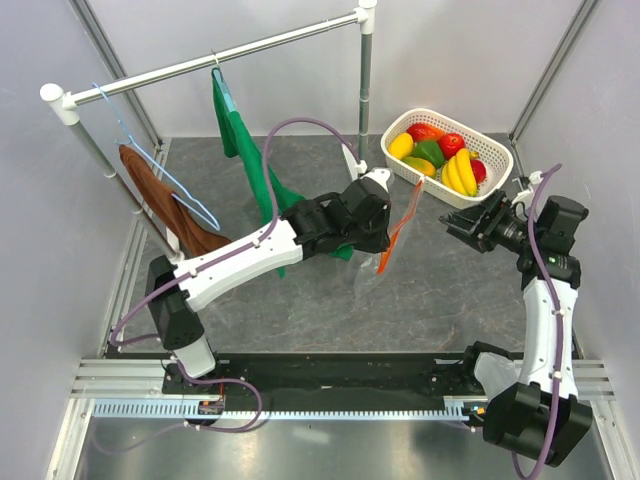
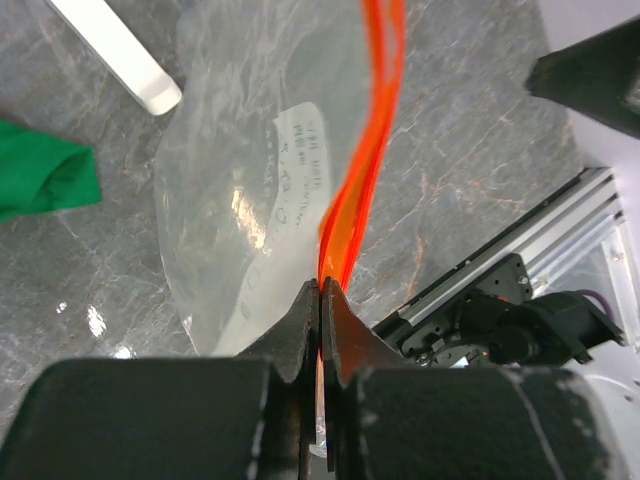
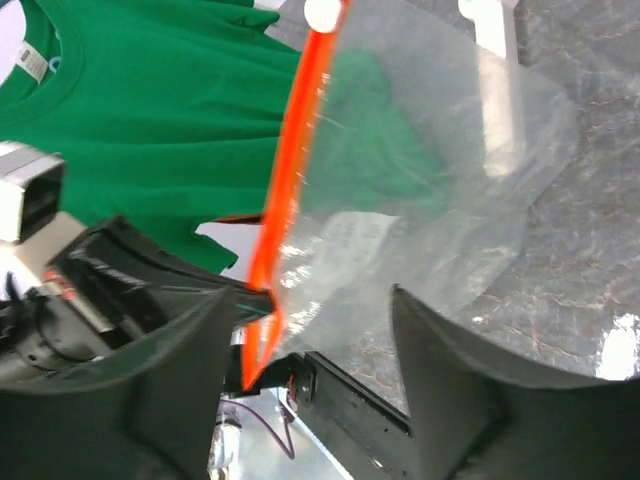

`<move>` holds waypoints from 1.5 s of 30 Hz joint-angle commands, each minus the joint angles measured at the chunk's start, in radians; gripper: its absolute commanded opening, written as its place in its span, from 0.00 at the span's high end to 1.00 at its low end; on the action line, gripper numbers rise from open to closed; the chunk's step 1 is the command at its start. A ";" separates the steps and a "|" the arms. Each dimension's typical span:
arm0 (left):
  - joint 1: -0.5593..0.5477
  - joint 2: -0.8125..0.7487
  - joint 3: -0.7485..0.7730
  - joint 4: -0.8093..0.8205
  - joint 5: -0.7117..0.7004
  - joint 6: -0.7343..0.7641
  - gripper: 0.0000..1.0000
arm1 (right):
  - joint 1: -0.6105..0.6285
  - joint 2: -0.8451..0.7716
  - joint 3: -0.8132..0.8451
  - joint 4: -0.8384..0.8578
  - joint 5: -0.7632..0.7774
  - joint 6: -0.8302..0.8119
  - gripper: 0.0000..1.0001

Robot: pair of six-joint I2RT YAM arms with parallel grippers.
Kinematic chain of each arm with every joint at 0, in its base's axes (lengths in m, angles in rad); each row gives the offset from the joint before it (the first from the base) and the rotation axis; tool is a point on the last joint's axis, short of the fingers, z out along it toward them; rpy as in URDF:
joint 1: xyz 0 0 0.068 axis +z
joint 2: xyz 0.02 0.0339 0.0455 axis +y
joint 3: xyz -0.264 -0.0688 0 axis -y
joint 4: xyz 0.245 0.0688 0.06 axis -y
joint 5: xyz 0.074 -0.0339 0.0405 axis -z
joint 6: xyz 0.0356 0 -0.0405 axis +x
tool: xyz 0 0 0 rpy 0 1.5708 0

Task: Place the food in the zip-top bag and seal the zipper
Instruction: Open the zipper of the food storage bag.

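My left gripper (image 1: 385, 240) is shut on the orange-red zipper (image 1: 396, 235) of the clear zip-top bag (image 1: 372, 272) and holds it lifted above the table. In the left wrist view the zipper (image 2: 362, 160) runs up from between my closed fingers (image 2: 300, 325), with the clear bag (image 2: 235, 190) and its white label to the left. My right gripper (image 1: 462, 222) is open and empty, right of the bag. In the right wrist view the bag (image 3: 440, 180) and zipper (image 3: 290, 170) hang ahead of my open fingers (image 3: 440, 370). The food (image 1: 440, 155), bananas, peppers, lemon, lies in the basket.
A white mesh basket (image 1: 502, 152) stands at the back right. A clothes rack (image 1: 215, 60) spans the back with a green shirt (image 1: 240, 135) and a brown cloth (image 1: 160, 195) on hangers. The green shirt (image 3: 150, 110) shows behind the bag.
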 commanded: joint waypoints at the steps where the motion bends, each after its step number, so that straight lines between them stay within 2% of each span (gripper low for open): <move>1: 0.001 0.031 0.017 0.011 0.003 -0.047 0.98 | 0.064 -0.035 -0.019 0.126 0.033 0.080 0.34; 9: -0.005 0.027 -0.005 0.039 0.023 -0.034 0.98 | 0.204 -0.005 -0.065 0.165 0.212 0.105 0.48; 18: -0.025 0.038 -0.009 0.077 0.058 -0.011 0.98 | 0.261 -0.017 -0.072 0.132 0.244 0.085 0.42; 30: -0.034 0.039 0.009 0.090 0.062 -0.011 0.98 | 0.297 -0.066 -0.124 0.054 0.287 0.052 0.54; 33: -0.034 0.028 -0.005 0.090 0.055 -0.004 0.98 | 0.296 -0.069 -0.109 0.022 0.309 0.022 0.67; 34: -0.034 0.024 -0.012 0.088 0.045 0.001 0.98 | 0.297 -0.068 -0.103 0.007 0.321 -0.007 0.80; 37: -0.031 -0.005 -0.043 0.091 0.028 0.036 0.98 | 0.296 -0.048 -0.078 -0.071 0.366 -0.082 1.00; 38: -0.028 -0.018 -0.055 0.091 0.022 0.053 0.97 | 0.296 -0.042 -0.071 -0.088 0.372 -0.099 1.00; 40: -0.020 -0.048 -0.095 0.099 0.026 0.117 0.88 | 0.297 -0.034 -0.071 -0.102 0.355 -0.121 1.00; 43: -0.011 -0.061 -0.111 0.100 0.048 0.215 0.70 | 0.296 -0.042 -0.086 -0.067 0.286 -0.133 1.00; 44: -0.007 -0.059 -0.107 0.104 0.071 0.235 0.63 | 0.296 -0.049 -0.092 -0.058 0.268 -0.132 1.00; 45: 0.001 -0.058 -0.103 0.105 0.092 0.269 0.47 | 0.299 -0.052 -0.094 -0.043 0.235 -0.129 1.00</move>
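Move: The orange zipper stands before the open right hand, its middle some 8 cm to the left, about 1 cm ahead and 3 cm lower. From that hand the fruit basket lies about 18 cm ahead, straight out and 20 cm lower, and the green shirt about 30 cm left and 6 cm ahead. The left hand already pinches the zipper's near end; the zipper's middle is roughly 6 cm ahead, 4 cm right and 2 cm above. Right hand goes about 4 cm left, then sinks 7 cm, pinching one zipper strip; left fingers start opening. ##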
